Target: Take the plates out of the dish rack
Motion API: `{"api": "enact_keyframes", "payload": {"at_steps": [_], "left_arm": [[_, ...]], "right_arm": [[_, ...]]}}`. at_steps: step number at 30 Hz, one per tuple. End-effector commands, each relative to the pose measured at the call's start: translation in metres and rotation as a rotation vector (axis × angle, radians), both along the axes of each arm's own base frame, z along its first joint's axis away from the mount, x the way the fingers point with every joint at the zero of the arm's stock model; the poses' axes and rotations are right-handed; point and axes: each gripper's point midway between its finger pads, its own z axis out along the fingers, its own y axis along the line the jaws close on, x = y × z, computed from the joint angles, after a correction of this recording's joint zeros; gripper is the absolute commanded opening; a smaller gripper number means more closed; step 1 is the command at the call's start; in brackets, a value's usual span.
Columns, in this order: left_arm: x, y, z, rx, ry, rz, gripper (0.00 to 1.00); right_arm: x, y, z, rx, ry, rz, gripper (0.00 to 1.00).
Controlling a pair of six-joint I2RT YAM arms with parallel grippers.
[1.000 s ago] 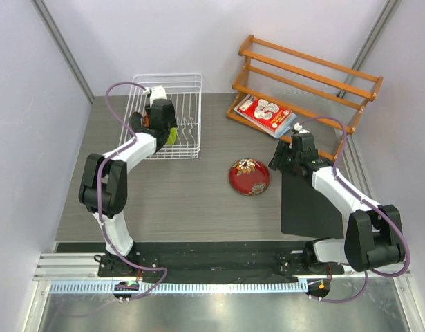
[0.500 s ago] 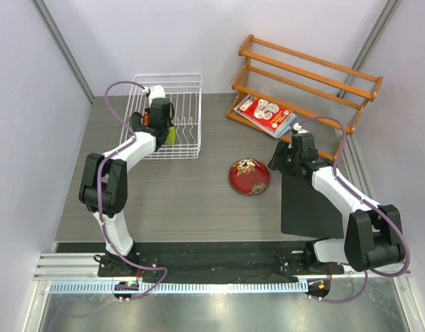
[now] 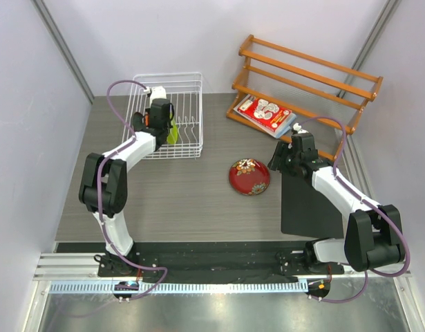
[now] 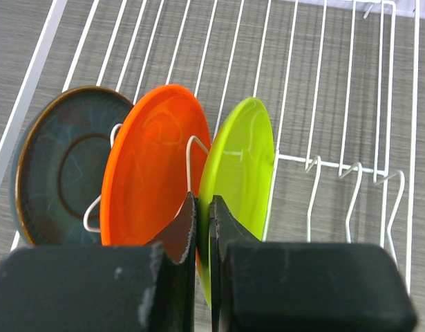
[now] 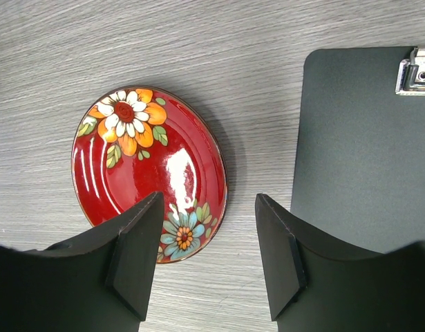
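Three plates stand upright in the white wire dish rack: dark teal-grey, orange and lime green. My left gripper is shut on the near rim of the lime green plate, which still sits in its slot. From above, that gripper is inside the dish rack. The red floral plate lies flat on the table. My right gripper hovers open over its right edge, holding nothing. The top view shows the red plate just left of the right gripper.
A black clipboard lies on the table under the right arm. An orange wooden slatted shelf stands at the back right with a red-and-white patterned pack on its lowest level.
My left gripper has closed its jaws onto the lime green plate's rim. The right arm and the red plate have stayed where they were.
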Motion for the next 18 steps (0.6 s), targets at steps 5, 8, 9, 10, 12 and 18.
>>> {"api": "enact_keyframes", "payload": {"at_steps": [5, 8, 9, 10, 12, 18], "left_arm": [[-0.016, -0.01, 0.085, 0.009, -0.11, -0.011, 0.0], [-0.024, -0.009, 0.099, 0.026, -0.125, -0.006, 0.0], [-0.028, -0.008, 0.107, 0.03, -0.137, -0.008, 0.0], [-0.029, -0.009, 0.111, 0.032, -0.144, -0.01, 0.0], [-0.033, -0.008, 0.119, 0.038, -0.156, -0.011, 0.0], [-0.049, -0.015, 0.136, -0.008, -0.163, -0.062, 0.0]], "right_arm": [[0.015, 0.005, 0.041, 0.017, -0.103, 0.02, 0.61], [0.017, 0.005, 0.047, 0.014, -0.115, 0.023, 0.61], [0.018, 0.006, 0.048, 0.015, -0.119, 0.024, 0.61], [0.018, 0.006, 0.048, 0.016, -0.118, 0.025, 0.62], [0.019, 0.007, 0.049, 0.018, -0.12, 0.03, 0.61], [0.023, 0.014, 0.056, 0.043, -0.13, 0.057, 0.62]]}}
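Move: The left hand already has the green plate's rim pinched. From this hand the red plate, lying on the table, is roughly 29 cm to the right, 17 cm back and 14 cm below. Still racked are the orange plate, level ahead and some 5 cm left, and the dark plate, about 10 cm left and 1 cm ahead, both about 5 cm lower. From the empty right hand the red plate is about 7 cm left, 2 cm ahead and 9 cm below. Keeping its shut pinch on the green plate's rim, the left hand eases back out of the rack's slot, then climbs quickly while still drawing back: about 8 cm up and 4 cm back, away from the orange and dark plates, with hardly any wrist turn. The right hand, open and empty, rises some 2 cm beside the red plate. ##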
